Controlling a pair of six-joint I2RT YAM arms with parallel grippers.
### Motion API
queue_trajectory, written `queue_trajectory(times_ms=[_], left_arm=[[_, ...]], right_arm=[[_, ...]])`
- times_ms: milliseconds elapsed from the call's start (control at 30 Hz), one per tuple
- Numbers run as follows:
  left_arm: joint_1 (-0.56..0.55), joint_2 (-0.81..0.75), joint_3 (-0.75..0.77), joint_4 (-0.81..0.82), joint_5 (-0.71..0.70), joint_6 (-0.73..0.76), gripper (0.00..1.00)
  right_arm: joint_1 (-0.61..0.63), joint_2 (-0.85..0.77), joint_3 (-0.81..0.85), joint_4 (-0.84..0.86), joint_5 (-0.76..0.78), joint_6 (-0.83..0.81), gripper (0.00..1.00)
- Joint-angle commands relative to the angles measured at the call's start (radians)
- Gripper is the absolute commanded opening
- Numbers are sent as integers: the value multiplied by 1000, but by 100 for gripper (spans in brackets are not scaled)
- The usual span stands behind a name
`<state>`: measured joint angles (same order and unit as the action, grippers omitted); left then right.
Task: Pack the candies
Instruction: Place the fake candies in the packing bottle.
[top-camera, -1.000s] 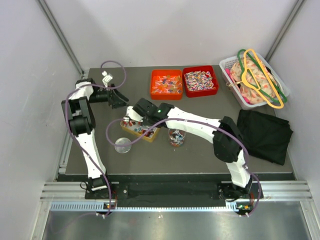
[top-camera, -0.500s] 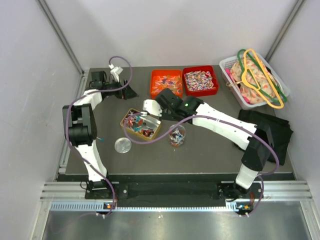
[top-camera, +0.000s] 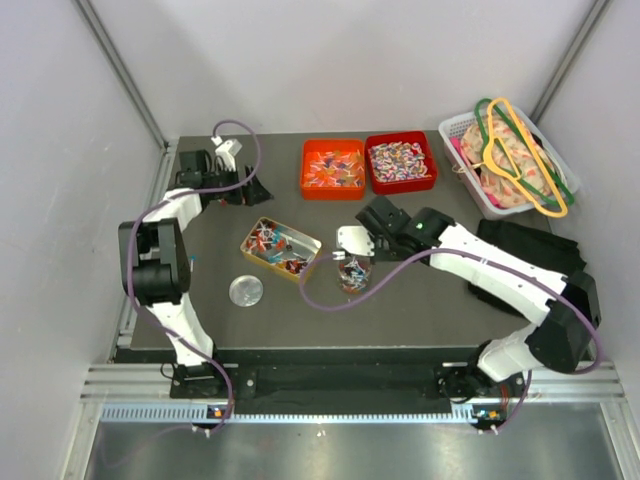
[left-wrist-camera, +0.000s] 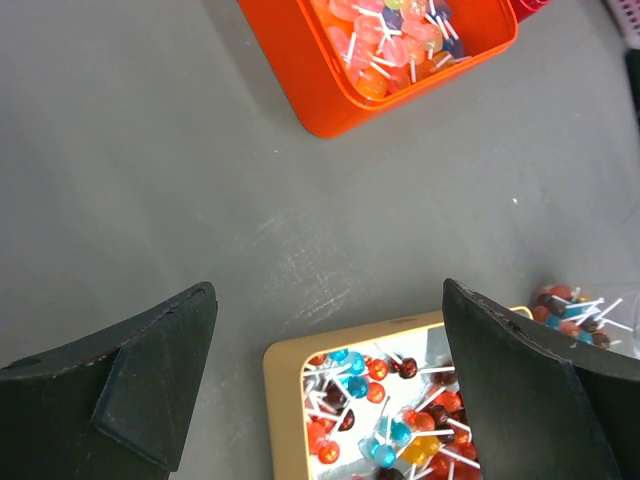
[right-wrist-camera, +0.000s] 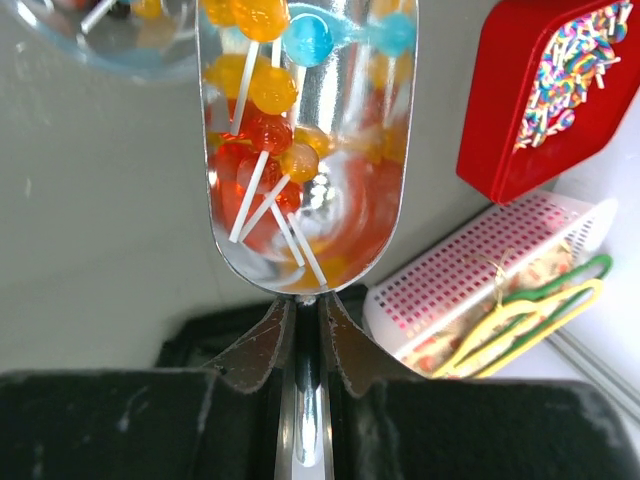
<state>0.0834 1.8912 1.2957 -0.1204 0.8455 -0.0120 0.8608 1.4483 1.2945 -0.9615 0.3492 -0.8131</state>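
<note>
My right gripper is shut on the handle of a metal scoop. The scoop holds several small ball candies on white sticks, in red, orange and blue. It hovers over a clear cup that has more of them inside. A gold tin to the cup's left holds many of the same candies. My left gripper is open and empty over bare table at the back left, just beyond the tin's corner. Rainbow-striped lollipops fill a red tray.
An orange tray of pink and orange lollipops sits beside the red tray at the back. A round clear lid lies near the front left. A white basket with hangers and a black cloth occupy the right side.
My right arm has carried the loaded scoop rightward from the gold tin to above the clear cup. The left arm turned its wrist at the back left and stayed open.
</note>
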Motion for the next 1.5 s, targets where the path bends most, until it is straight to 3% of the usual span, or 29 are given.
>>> queue_trajectory(times_ms=[0,333,667,1200,1467], left_arm=[[1,-99,1,-30,-60,63,98],[1,-208,-65,-108,-264,171,98],[1,-261,-160,-98,-312,230,99],[-1,-267,-222,-68,-330,280,98],[-51,-282,-276,-27,-430,317,99]], right_arm=[[-5,-55,8,-58,65,-77,0],[58,4,41,-132,186,-101,0],[150,104,137,-203,243,-61,0],[188,158,167,-197,379,-113,0],[188,182,365,-172,435,-130,0]])
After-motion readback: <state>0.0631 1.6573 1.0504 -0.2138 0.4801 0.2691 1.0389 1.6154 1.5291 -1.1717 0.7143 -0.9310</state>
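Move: For the right hand, holding the loaded scoop, the packing bottle is about 9 cm left, 2 cm back and 12 cm below. The candy box is some 25 cm left and 3 cm ahead, the red tray 23 cm ahead and 2 cm right. From the open left hand, the candy box's middle is about 10 cm back, 4 cm right and 9 cm below; the orange tray is 8 cm ahead and 16 cm right, the clear lid 19 cm back and 4 cm left. Tip the right hand's scoop over the packing bottle: ease a little left and then back right, rolling the left side down about 25 degrees, grip kept, then lift the scoop. Meanwhile bring the open left gripper back and left about 5 cm each way, first slightly up and then down, rolling its left side up, towards the left end of the candy box without closing. ##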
